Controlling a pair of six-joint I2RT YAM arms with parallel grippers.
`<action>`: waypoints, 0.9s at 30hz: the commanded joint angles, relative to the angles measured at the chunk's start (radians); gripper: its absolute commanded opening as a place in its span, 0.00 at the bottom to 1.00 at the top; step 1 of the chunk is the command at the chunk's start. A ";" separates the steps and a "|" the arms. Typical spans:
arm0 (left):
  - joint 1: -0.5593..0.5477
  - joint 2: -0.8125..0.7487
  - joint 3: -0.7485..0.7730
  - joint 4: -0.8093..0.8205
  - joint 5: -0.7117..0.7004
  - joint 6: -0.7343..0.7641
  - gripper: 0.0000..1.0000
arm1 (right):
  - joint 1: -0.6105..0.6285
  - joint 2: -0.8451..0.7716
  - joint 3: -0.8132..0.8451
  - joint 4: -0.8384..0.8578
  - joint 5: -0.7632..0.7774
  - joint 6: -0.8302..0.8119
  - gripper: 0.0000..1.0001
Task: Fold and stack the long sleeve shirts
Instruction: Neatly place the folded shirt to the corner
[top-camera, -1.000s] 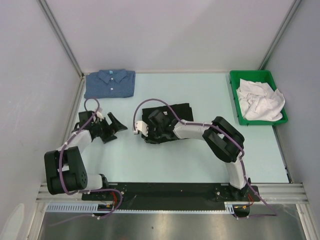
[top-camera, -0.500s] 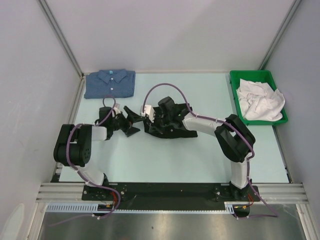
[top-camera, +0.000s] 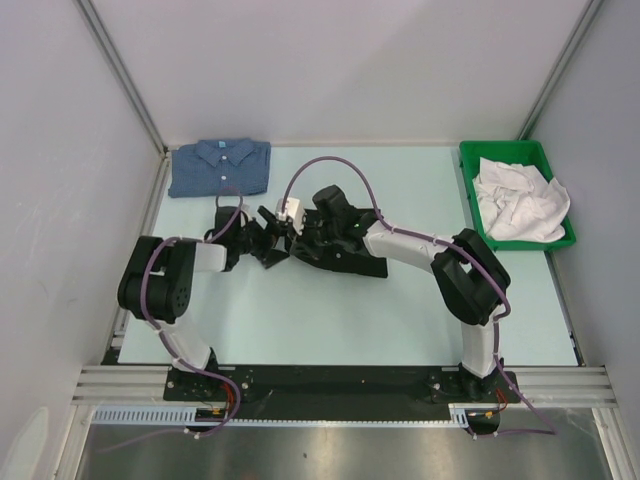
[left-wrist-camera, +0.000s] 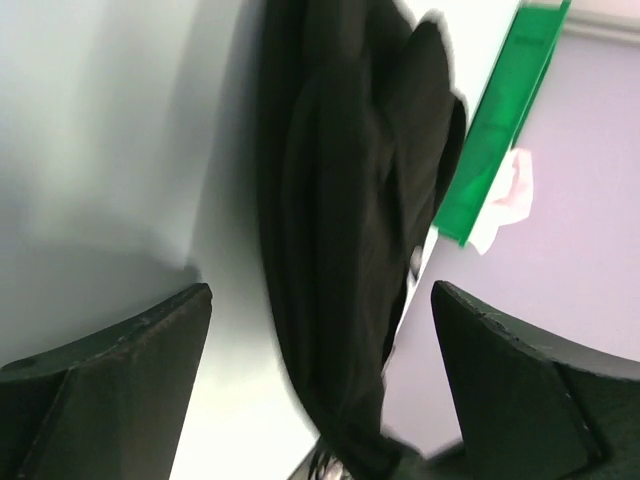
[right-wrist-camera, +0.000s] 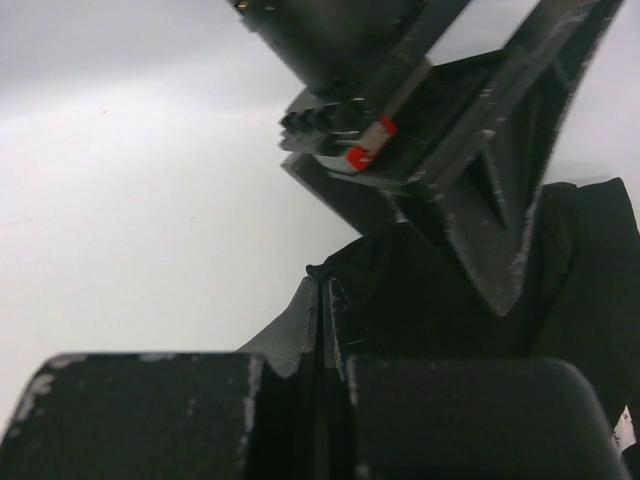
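The blue long sleeve shirt (top-camera: 220, 167) lies folded at the table's back left corner. The black long sleeve shirt (top-camera: 345, 252) is bunched at the table's middle. My right gripper (top-camera: 300, 238) is shut on the black shirt's left edge; the right wrist view shows my right gripper (right-wrist-camera: 322, 290) pinching a fold of the black shirt (right-wrist-camera: 420, 290). My left gripper (top-camera: 272, 238) stands open right at that same edge. In the left wrist view my left gripper (left-wrist-camera: 320, 400) has the black shirt (left-wrist-camera: 340, 230) standing between its wide-spread fingers (left-wrist-camera: 110, 380), untouched.
A green tray (top-camera: 474, 215) holding crumpled white cloth (top-camera: 518, 200) sits at the back right, and the green tray (left-wrist-camera: 500, 120) also shows in the left wrist view. Grey walls enclose the table on three sides. The open left gripper fingers (right-wrist-camera: 490, 200) fill the upper right of the right wrist view.
The left arm swung right from the table's left side up to the black shirt, staying open. The right gripper, still shut, rose and shifted slightly back, and the black shirt changed shape with it.
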 joint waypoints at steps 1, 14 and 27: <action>-0.016 0.070 0.099 0.017 -0.063 -0.027 0.95 | 0.017 -0.018 0.046 0.092 0.006 0.031 0.00; -0.071 0.179 0.199 0.035 -0.068 -0.051 0.65 | 0.040 0.030 0.092 0.196 0.141 0.083 0.00; -0.047 0.283 0.829 -0.682 -0.085 0.753 0.00 | -0.092 -0.140 -0.066 0.124 0.178 0.156 1.00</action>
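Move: The black folded shirt's left edge, the part to be gripped, lies about 4 cm ahead of the left hand, 3 cm to its right and 1 cm lower. The folded blue shirt lies some 17 cm ahead of the left hand, 15 cm to its left and 4 cm below. The right fingers are already shut on the black shirt's near left corner; the edge to be gripped lies roughly 6 cm ahead of the right hand and 2 cm to its left, at about finger height. Bring the open left gripper about 4 cm forward and slightly right and down around the black shirt's left edge, pinch it, then pull it some 6 cm farther forward while rising about 5 cm and turning the wrist roughly 15 degrees clockwise. Keep the right grip meanwhile, easing a couple of centimetres forward, left and up, then open wide to let go and draw slightly right. ##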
